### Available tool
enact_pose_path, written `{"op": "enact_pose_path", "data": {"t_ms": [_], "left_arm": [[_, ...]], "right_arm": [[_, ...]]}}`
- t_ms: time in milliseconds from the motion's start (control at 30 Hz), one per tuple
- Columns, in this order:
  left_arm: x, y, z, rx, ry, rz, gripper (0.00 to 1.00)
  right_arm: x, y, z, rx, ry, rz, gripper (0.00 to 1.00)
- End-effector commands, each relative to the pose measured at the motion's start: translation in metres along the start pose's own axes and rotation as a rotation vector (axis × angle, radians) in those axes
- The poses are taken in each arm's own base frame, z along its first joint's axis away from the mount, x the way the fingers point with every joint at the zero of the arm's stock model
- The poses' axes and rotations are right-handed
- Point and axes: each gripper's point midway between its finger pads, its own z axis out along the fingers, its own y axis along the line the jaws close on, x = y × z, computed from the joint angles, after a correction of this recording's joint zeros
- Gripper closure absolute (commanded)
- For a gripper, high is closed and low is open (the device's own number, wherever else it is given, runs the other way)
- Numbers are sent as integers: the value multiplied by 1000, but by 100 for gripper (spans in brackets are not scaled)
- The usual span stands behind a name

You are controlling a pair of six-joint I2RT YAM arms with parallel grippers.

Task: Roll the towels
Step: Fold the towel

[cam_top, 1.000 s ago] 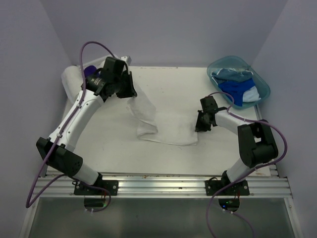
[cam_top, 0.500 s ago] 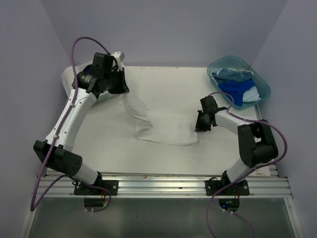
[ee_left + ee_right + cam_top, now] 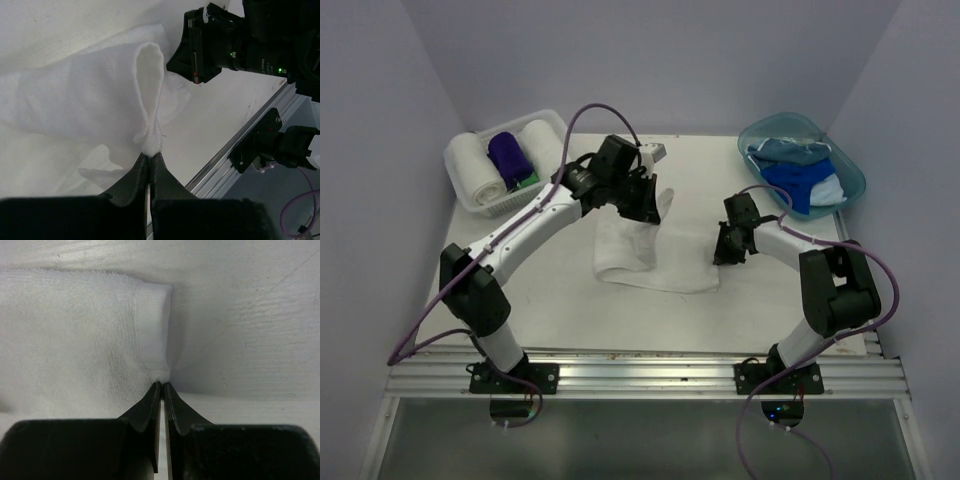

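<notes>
A large white towel (image 3: 655, 262) lies in the middle of the table, its left part lifted. My left gripper (image 3: 655, 207) hangs over its far edge, shut on a pinched-up fold of that towel (image 3: 149, 75), its tips (image 3: 151, 154) closed on the cloth. At the towel's right edge sits my right gripper (image 3: 722, 257), shut partway along it at table level, its tips (image 3: 162, 384) on the cloth. Rolled white towels (image 3: 476, 166), a purple one (image 3: 508, 155) and a green one (image 3: 527, 183) are in the basket. Royal blue (image 3: 790, 182) and pale blue towels (image 3: 785, 150) fill the tub.
The white lattice basket (image 3: 480, 208) stands at the far left corner. The teal tub (image 3: 852, 185) stands at the far right. The right arm (image 3: 235, 45) shows close ahead in the left wrist view. Purple walls close the sides and back.
My left arm has swung from over the basket at the far left to the middle, carrying the towel's edge rightward over the towel. The right arm has not moved.
</notes>
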Motion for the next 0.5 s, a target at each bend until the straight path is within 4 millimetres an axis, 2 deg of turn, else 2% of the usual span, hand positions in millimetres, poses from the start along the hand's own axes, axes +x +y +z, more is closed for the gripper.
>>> {"op": "enact_pose_path", "data": {"t_ms": [0, 100, 133, 200, 233, 467], "left_arm": [[-16, -23, 16, 88, -31, 8, 100], [-12, -35, 35, 107, 18, 26, 100], [-6, -39, 48, 114, 47, 31, 100], [-4, -47, 57, 124, 65, 36, 100], [4, -48, 71, 130, 99, 28, 100], [16, -47, 114, 138, 167, -26, 100]], "right_arm": [[11, -12, 13, 52, 37, -6, 92], [10, -12, 13, 52, 37, -6, 92], [10, -12, 13, 54, 37, -6, 92], [10, -12, 14, 54, 37, -4, 92], [10, -12, 14, 55, 39, -3, 92], [13, -13, 16, 57, 43, -1, 91]]}}
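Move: Some 16 cm to the right of the left hand, about level with it in reach and roughly 24 cm below, lies the towel's right edge, on the table. The right gripper's fingertips are there, with that edge directly under them. The towel's near right corner is about 15 cm to the left hand's right and 7 cm back; the fold's left end is about 13 cm to its left and 3 cm farther out. Carrying the towel's lifted end still pinched in its fingers, the left hand sweeps about 9 cm right and sinks some 7 cm, over the flat part and towards the right edge. Its fingers tip slightly further down and swing clockwise, roughly 10 degrees altogether. The right hand stays put, its fingertips still holding that edge near the table. ##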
